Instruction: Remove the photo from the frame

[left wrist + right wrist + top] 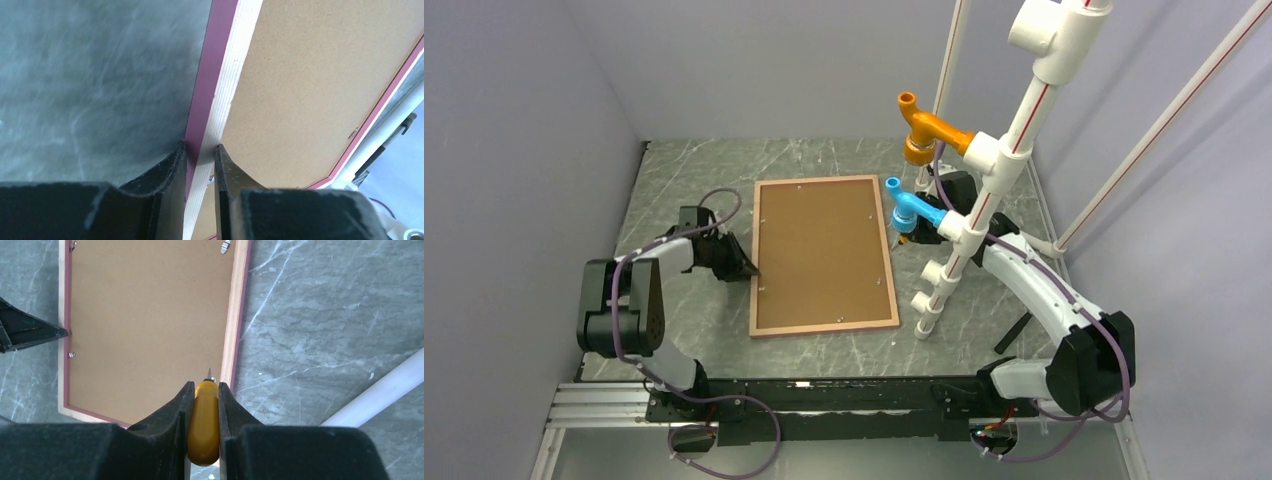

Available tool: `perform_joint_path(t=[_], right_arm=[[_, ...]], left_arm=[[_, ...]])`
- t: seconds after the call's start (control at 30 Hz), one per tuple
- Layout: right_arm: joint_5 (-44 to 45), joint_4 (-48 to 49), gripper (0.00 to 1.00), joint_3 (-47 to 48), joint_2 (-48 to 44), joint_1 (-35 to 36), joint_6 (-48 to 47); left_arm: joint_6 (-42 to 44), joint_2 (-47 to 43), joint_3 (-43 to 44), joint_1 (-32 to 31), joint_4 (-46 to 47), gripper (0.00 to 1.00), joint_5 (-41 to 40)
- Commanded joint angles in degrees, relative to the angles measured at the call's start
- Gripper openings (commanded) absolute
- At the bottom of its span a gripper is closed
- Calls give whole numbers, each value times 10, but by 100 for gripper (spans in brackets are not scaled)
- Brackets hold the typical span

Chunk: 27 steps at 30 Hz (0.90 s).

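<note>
The frame (755, 262) lies back side up on the table, its brown backing board (822, 255) filling it. The photo is hidden under the board. My left gripper (750, 270) is shut on the frame's left rail; in the left wrist view its jaws (200, 147) straddle the pale wood strip (222, 95) and the pink side. My right gripper (202, 385) is shut on a yellow-handled screwdriver (204, 425). The tool's metal tip is in the air near the frame's right rail (231, 340). In the top view that gripper is mostly hidden behind a blue fitting.
A white pipe stand (954, 250) with an orange fitting (924, 130) and a blue fitting (912, 208) rises right of the frame. Small metal clips (225, 246) hold the board along the rails. Grey walls close in on both sides.
</note>
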Motion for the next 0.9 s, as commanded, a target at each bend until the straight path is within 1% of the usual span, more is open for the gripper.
perform_joint_path(t=[0.0, 0.13, 0.2, 0.3, 0.37, 0.43, 0.6, 0.7, 0.77, 0.87], right_arm=[[22, 9, 0, -14, -43, 0, 16], [52, -6, 0, -17, -57, -9, 13], [83, -17, 0, -17, -61, -8, 7], [107, -38, 0, -17, -63, -9, 3], [106, -45, 0, -21, -67, -8, 1], [80, -36, 0, -31, -72, -8, -3], [-68, 12, 0, -51, -70, -6, -4], [-94, 45, 0, -66, -68, -6, 15], [-82, 47, 0, -63, -64, -6, 23], [-43, 29, 0, -50, -59, -6, 19]], left_arm=[[-82, -47, -66, 20, -30, 0, -62], [-131, -116, -104, 35, -36, 0, -94], [-164, -150, -126, 38, -29, 0, -100], [-215, -195, -157, 39, -10, 0, -96], [-253, -215, -178, 39, 15, 0, -79], [-283, -231, -196, 38, 39, 0, -70], [-341, -255, -235, 35, 98, 0, -38], [-349, -248, -236, 15, 118, 0, -23], [-338, -243, -226, 1, 113, 0, -21], [-286, -260, -208, -5, 75, 0, -42]])
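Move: The left fingers have the frame's left rim between them; the frame's middle lies about 15 cm to the right and 4 cm ahead, the left-edge clip about 4 cm back and 1 cm right, and the near-edge clip some 12 cm back and 19 cm right, all about level. The right hand, holding the screwdriver, has that near-edge clip about 14 cm back, 14 cm left and 16 cm below; the right-edge clip is about 5 cm back and 5 cm left, equally low. With the left rim between its fingers, the left hand drags the frame back about 5 cm and nearly 3 cm left, turning counter-clockwise, then lifts slightly off the rim, shuts its fingers and comes back right against the rim's outer side. The right hand keeps its grip on the screwdriver, swings about 3.5 cm right and returns, easing back some 3 cm and sinking slightly above the frame. ##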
